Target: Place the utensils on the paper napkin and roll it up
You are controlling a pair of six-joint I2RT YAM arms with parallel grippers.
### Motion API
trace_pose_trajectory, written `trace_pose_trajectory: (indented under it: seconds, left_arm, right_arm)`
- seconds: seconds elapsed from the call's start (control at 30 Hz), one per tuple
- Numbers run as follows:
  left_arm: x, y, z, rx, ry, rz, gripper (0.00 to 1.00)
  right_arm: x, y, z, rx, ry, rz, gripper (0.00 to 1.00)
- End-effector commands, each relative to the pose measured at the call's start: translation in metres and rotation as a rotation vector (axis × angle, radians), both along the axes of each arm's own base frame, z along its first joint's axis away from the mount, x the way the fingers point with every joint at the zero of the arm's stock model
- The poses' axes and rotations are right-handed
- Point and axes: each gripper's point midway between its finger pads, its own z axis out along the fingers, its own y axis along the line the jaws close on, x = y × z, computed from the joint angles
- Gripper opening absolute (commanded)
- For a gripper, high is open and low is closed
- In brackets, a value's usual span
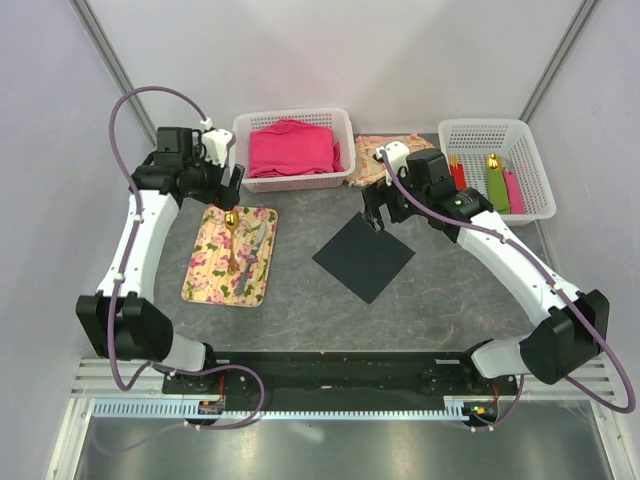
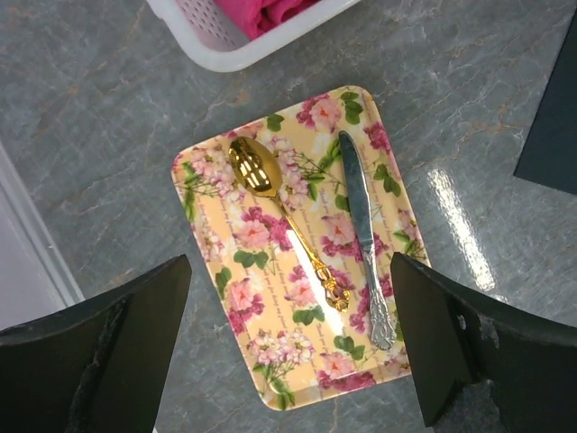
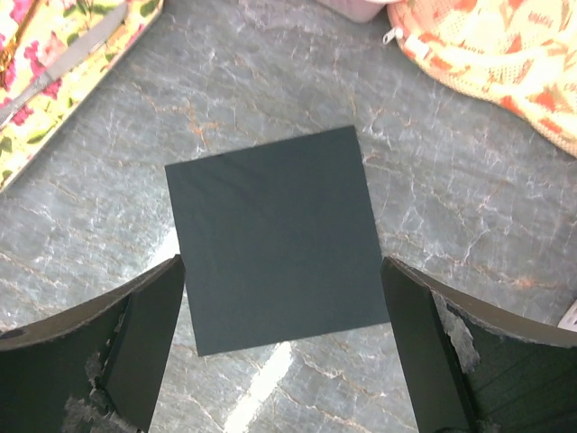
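A gold spoon (image 2: 284, 221) and a silver knife (image 2: 363, 234), the utensils, lie side by side on a floral mat (image 2: 225, 262) at the table's left (image 1: 205, 275). My left gripper (image 2: 288, 271) hangs open above the mat's far end (image 1: 232, 190), holding nothing. The paper napkin (image 1: 363, 256), a black square sheet, lies flat and bare in the middle of the table. My right gripper (image 3: 282, 266) hovers open over the napkin (image 3: 275, 239), near its far corner (image 1: 375, 215), with nothing between its fingers.
A white basket (image 1: 240, 130) with pink cloth (image 1: 293, 150) stands behind the mat. A second white basket (image 1: 445, 150) at the back right holds red, green and pink rolls (image 1: 497, 185). A floral fabric bundle (image 1: 375, 155) lies between the baskets. Walls close in on both sides.
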Motion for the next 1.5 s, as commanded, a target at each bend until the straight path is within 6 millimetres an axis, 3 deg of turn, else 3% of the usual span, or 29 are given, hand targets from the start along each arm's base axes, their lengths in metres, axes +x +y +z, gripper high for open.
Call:
trace_pose_trajectory:
  seconds: [0.0, 0.1, 0.17, 0.2, 0.23, 0.33, 0.43, 0.57, 0.8, 1.0, 1.3, 1.47]
  left_arm:
    - [-0.012, -0.014, -0.037, -0.028, 0.155, 0.022, 0.99]
    - [-0.029, -0.031, -0.068, 0.007, 0.228, -0.003, 0.95]
    - [-0.040, -0.029, -0.093, 0.077, 0.287, 0.011, 0.89]
    - [-0.045, -0.034, -0.100, 0.100, 0.306, 0.004, 0.85]
    - [-0.050, -0.033, -0.115, 0.119, 0.347, 0.010, 0.74]
    - [-0.060, -0.036, -0.136, 0.130, 0.420, 0.037, 0.61]
    - [-0.069, -0.041, -0.150, 0.134, 0.466, 0.040, 0.54]
    - [-0.075, -0.042, -0.167, 0.136, 0.514, 0.064, 0.48]
    - [-0.076, -0.040, -0.190, 0.145, 0.532, 0.093, 0.46]
    - [-0.069, -0.046, -0.203, 0.129, 0.528, 0.121, 0.43]
    - [-0.064, -0.032, -0.221, 0.186, 0.492, 0.202, 0.39]
    - [-0.071, -0.034, -0.231, 0.175, 0.524, 0.196, 0.32]
  right_arm:
    - [-0.008, 0.000, 0.002, 0.000, 0.000, 0.034, 0.98]
    - [-0.013, 0.001, -0.002, 0.008, 0.009, 0.049, 0.98]
    - [-0.014, 0.000, -0.004, 0.007, 0.012, 0.049, 0.98]
    - [-0.014, 0.000, -0.004, 0.008, 0.012, 0.051, 0.98]
    - [-0.014, 0.000, -0.005, 0.007, 0.013, 0.051, 0.99]
    - [-0.015, 0.002, -0.005, 0.011, 0.017, 0.056, 0.98]
    - [-0.016, 0.001, -0.009, 0.007, 0.023, 0.057, 0.98]
    - [-0.018, -0.001, -0.013, 0.004, 0.025, 0.056, 0.98]
    - [-0.018, -0.001, -0.015, 0.003, 0.028, 0.058, 0.98]
    - [-0.017, 0.000, -0.018, 0.002, 0.035, 0.057, 0.98]
    - [-0.016, -0.002, -0.021, -0.003, 0.042, 0.052, 0.98]
    - [-0.015, -0.002, -0.022, -0.006, 0.044, 0.052, 0.98]
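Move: The silver knife's middle lies about 24 cm below the left hand, some 4 cm back and 5 cm to the right, its handle pointing towards the base. On the same level, the gold spoon lies almost straight beneath the hand, the flowered tray under both is centred 4 cm back, and the black napkin sits about 34 cm right and 4 cm back. From the right hand the knife is roughly 34 cm left, 2 cm back and 22 cm down. Down fast and then slowing, the left hand sinks some 22 cm while drawing back about 8 cm and a little right, onto the knife's handle. Its fingers tip about 30 degrees towards straight down and narrow from wide open to roughly a third, straddling the handle without gripping it; contact can't be seen. The right hand, still open over the napkin, eases a few centimetres down and back. ##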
